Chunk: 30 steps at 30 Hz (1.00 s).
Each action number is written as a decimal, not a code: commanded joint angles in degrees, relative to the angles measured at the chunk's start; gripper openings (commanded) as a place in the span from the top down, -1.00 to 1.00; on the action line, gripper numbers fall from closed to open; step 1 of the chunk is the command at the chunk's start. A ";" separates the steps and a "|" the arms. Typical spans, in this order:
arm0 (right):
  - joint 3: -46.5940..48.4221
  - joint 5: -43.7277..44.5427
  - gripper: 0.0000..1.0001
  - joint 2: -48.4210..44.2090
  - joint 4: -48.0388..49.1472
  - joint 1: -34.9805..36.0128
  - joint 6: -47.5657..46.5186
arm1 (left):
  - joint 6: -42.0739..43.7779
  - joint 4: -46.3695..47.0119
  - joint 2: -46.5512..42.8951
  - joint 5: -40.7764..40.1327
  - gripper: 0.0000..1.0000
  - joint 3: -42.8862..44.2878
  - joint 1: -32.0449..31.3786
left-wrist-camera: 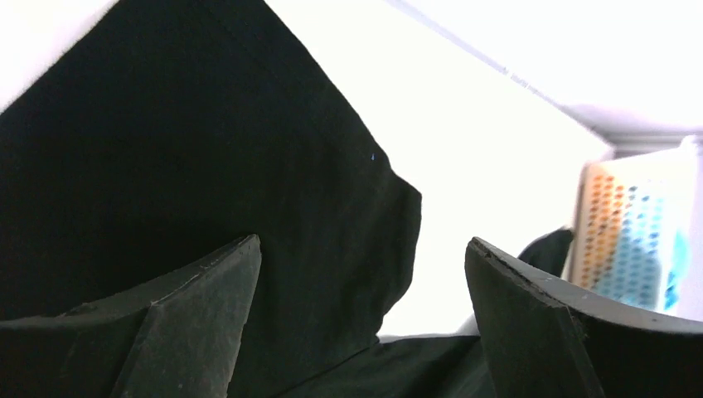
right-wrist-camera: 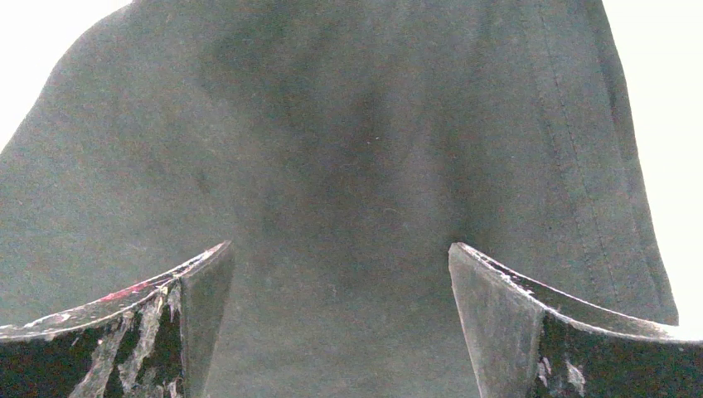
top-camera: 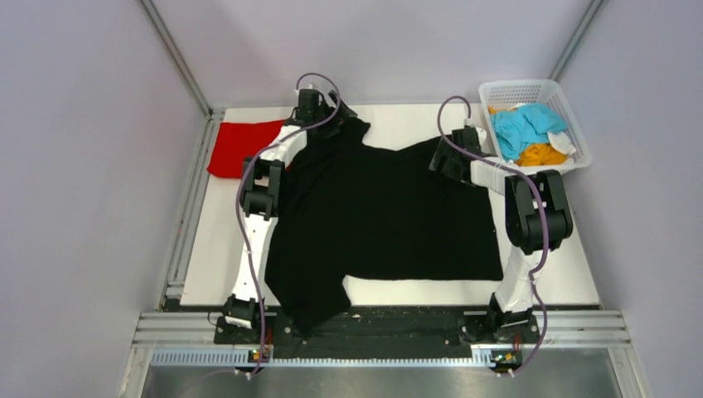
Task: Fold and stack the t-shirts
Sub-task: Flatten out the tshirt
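A large black t-shirt lies spread over the white table, one sleeve hanging over the near edge. My left gripper hovers at its far-left sleeve, jaws wide open over the cloth with nothing between them. At the shirt's far-right part my right gripper is open too, black cloth filling the space under its fingers. A folded red t-shirt lies at the far left. Light blue and orange t-shirts sit bunched in the basket.
A white mesh basket stands at the table's far right corner, also seen in the left wrist view as basket. Grey walls and metal rails enclose the table. A black base rail runs along the near edge.
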 commanded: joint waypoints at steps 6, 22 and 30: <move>3.82 1.84 -0.96 3.96 -0.23 -5.39 -0.18 | -16.31 4.76 12.33 -3.57 -0.98 10.97 2.27; 12.38 -5.12 -0.98 4.10 0.89 -4.76 -9.00 | -15.45 16.13 12.29 -3.88 -0.98 17.57 3.04; 3.10 -3.56 -0.98 -8.43 -0.53 1.33 -13.09 | 0.53 2.13 -15.71 -2.55 -0.98 -0.73 -0.12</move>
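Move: The black t-shirt lies spread under both hands, about 2 cm below them. The cuff of its far sleeve is some 6 cm ahead and 4 cm right of the left hand; the folded red t-shirt lies about 8 cm back and 23 cm left of that hand. The shirt's far corner at the hem end is roughly 9 cm ahead and 7 cm right of the right hand, with the basket some 11 cm ahead and 21 cm right. With both grippers still wide open and their fingers on the black t-shirt, the left hand sweeps the far sleeve about 8 cm forward towards the back of the table while twisting counter-clockwise and tipping up, as the right drags the hem end first about 4 cm to its right, then about 5 cm forward. Near the end both stop and lift about 2 to 3 cm off the cloth, easing back, the right also swinging back left. ##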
